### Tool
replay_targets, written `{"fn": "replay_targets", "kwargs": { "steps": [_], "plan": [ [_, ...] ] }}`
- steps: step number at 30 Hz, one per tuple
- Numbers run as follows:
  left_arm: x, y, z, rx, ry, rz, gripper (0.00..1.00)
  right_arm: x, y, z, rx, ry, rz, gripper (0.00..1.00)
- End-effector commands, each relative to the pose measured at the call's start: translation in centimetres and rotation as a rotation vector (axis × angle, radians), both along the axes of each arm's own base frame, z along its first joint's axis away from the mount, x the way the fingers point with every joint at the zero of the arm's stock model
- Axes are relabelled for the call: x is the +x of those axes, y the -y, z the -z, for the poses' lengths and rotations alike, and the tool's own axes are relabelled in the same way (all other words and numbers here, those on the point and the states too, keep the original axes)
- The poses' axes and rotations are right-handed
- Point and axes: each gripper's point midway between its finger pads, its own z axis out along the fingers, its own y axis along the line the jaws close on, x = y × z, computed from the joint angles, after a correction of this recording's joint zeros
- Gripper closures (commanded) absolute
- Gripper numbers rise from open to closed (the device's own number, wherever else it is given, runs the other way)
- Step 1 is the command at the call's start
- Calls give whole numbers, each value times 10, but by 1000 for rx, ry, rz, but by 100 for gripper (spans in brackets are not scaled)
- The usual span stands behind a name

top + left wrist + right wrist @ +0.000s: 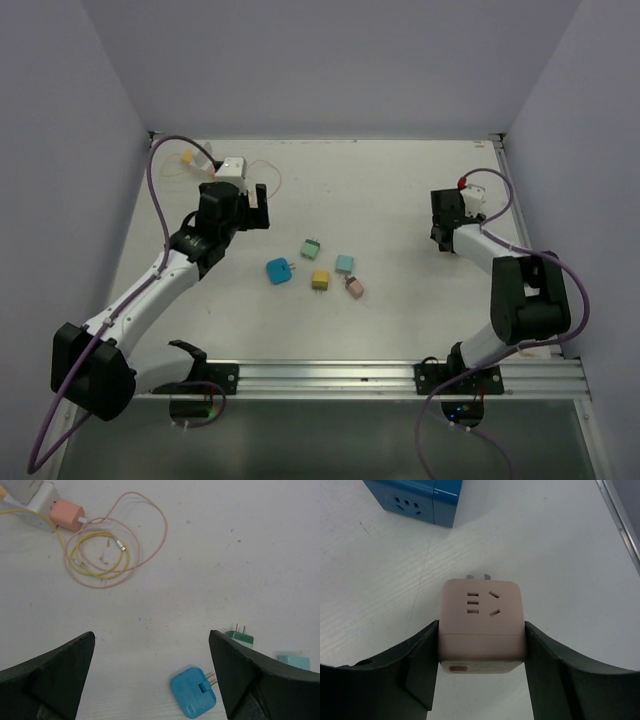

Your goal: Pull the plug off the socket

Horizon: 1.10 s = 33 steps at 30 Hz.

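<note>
The white socket lies at the table's far left with a salmon plug pushed into its side; pink and yellow cables coil beside it. In the top view the socket sits just beyond my left gripper. That left gripper hangs wide open and holds nothing. A blue plug lies loose on the table well below its fingers. My right gripper is shut on a beige cube socket, whose prongs point away from the camera. It stands at the far right.
Loose plugs lie mid-table: blue, green, teal, yellow and pink. A blue cube socket rests just beyond the beige cube. Grey walls enclose the table on three sides.
</note>
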Motion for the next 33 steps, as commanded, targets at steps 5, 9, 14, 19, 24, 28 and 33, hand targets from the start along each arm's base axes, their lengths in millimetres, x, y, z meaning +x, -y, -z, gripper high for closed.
{"fn": "replay_targets", "kwargs": {
  "steps": [5, 9, 14, 19, 24, 28, 33],
  "plan": [
    [13, -17, 6, 53, 16, -66, 0, 25, 1, 12, -26, 23, 13, 94],
    [15, -19, 11, 55, 2, -76, 0, 29, -2, 23, -19, -5, 1, 73],
    [16, -23, 11, 64, 5, -89, 0, 36, -2, 27, -21, -30, -18, 49],
    [16, -21, 13, 57, -3, -78, 1, 43, -3, 24, -1, -31, -23, 19],
    [16, -23, 13, 62, -8, -85, 1, 43, -4, 2, 12, -1, -18, 1],
    [17, -23, 14, 64, -7, -89, 1, 42, -6, -38, 27, 60, -32, 1],
    [17, -24, 15, 62, -12, -94, 1, 38, -26, -93, 138, 147, -94, 1]
  ]
}}
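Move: The right hand, out low over the right of the table, still grips the pink socket; the blue socket it is heading for stands about 13 cm ahead and 3 cm to the right, roughly level with the fingers. Nearest on the other side are the teal plug, some 27 cm left and 4 cm back, and the small pink plug, 25 cm left and 10 cm back, both a little lower. For the idle left hand the blue socket is about 52 cm right, 13 cm ahead and 15 cm down. Keeping its grip, the right hand takes the pink socket level and straight forward about 5 cm towards the blue socket, prongs leading, then opens its fingers wide and lets go, first dipping and drawing back some 2 cm round it before rising about 6 cm clear. Meanwhile the empty, open left hand sinks about 2.5 cm and eases 2 cm to its left. ##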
